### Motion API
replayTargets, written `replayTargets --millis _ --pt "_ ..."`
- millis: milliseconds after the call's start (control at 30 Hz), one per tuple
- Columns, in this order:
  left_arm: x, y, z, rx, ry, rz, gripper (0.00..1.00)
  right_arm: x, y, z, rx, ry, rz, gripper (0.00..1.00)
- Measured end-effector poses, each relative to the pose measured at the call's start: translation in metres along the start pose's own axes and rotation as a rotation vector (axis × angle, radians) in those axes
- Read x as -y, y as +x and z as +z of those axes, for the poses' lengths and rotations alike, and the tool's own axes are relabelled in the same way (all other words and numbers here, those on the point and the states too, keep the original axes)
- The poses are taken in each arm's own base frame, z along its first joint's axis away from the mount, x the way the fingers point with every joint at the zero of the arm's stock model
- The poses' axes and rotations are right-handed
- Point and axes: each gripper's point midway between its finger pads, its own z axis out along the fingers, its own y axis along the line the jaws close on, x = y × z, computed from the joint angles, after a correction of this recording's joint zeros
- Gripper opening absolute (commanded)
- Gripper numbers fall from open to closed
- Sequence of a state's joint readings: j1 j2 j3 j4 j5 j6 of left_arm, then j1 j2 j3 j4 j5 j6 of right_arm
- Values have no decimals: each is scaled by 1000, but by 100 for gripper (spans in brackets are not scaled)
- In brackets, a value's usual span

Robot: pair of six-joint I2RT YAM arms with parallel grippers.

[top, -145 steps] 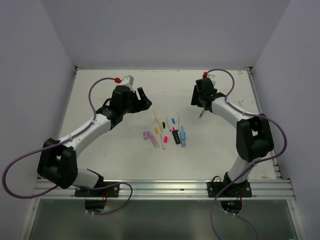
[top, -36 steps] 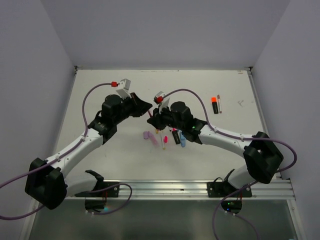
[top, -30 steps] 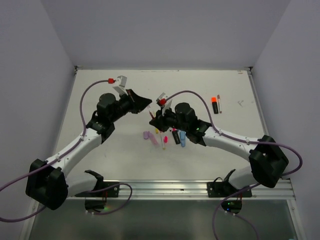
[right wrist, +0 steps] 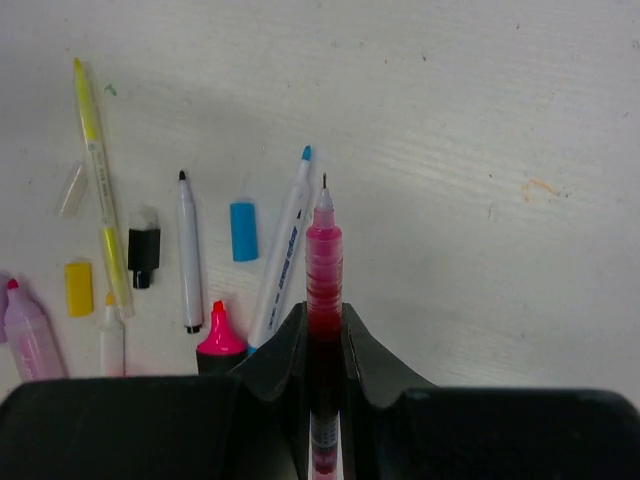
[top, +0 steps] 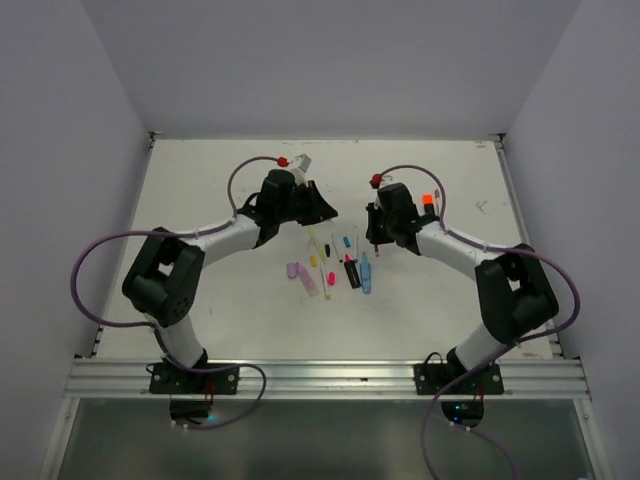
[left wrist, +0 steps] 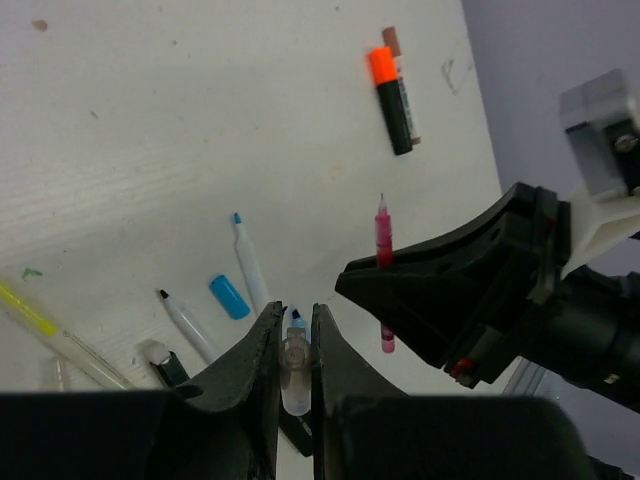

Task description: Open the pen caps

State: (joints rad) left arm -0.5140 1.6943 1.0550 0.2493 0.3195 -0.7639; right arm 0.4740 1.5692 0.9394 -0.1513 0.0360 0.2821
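My left gripper point(left wrist: 295, 315) point(top: 320, 206) is shut on a clear pen cap point(left wrist: 295, 362), held above the table. My right gripper point(right wrist: 323, 315) point(top: 376, 234) is shut on a thin red pen point(right wrist: 323, 262) point(left wrist: 383, 232) whose bare tip points away. The two grippers face each other with a gap between them. Below them lie uncapped pens and highlighters point(top: 340, 265) with loose caps: a blue cap point(right wrist: 243, 231) point(left wrist: 229, 297), a yellow cap point(right wrist: 78, 275), a black cap point(right wrist: 144, 249) and a clear cap point(right wrist: 70, 189).
An orange-capped highlighter point(left wrist: 390, 88) point(top: 430, 200) and a brown-capped pen point(left wrist: 403, 80) lie apart at the back right, just behind my right arm. Among the uncapped ones are a yellow pen point(right wrist: 95, 190), a pink highlighter point(right wrist: 218, 335) and a lilac highlighter point(top: 297, 271). Walls close in the table.
The grippers, close together over the pens a second ago, have drawn apart. The right one has moved right with the red pen; the left arm has stretched out, holding the clear cap.
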Motion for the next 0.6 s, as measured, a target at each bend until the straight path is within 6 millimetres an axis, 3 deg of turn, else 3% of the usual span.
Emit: replayTargets --millis 67,167,400,600 --pt "-15 22 16 -71 -49 -13 5 0 -3 11 -18 8 14 0" --pt "-39 38 34 -134 -121 -21 6 -4 -11 30 -33 8 25 0" --pt "-71 38 59 -167 -252 3 9 -29 -46 68 -16 -55 44 2" --pt "-93 34 73 -172 -336 24 15 -50 -52 92 -26 -99 33 9"
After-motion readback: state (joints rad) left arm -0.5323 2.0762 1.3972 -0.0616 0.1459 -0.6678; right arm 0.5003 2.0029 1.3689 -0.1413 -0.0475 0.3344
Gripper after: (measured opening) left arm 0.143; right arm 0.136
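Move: From the left hand, with a clear cap in its grip, the bare table it is being taken to is some 6 cm ahead and 15 cm below; the black cap stands about 3 cm back of the hand, level sideways, and the yellow pen about 3 cm left, level. From the right hand, holding the pink pen, its bare patch lies roughly 9 cm ahead, 8 cm left and 6 cm lower. The blue cap is 3 cm ahead and 6 cm left of it, the light blue pen 2 cm ahead and 3 cm left. Down first, then easing forward, the left hand sinks about 11 cm towards the bare table beyond the laid-out pens, its fingers tipping some 20 degrees more downward and keeping hold of the clear cap. The right hand sweeps forward and left, about 8 cm each way, sinking only slightly, and carries the pink pen past the blue cap and in close beside the left fingers. ##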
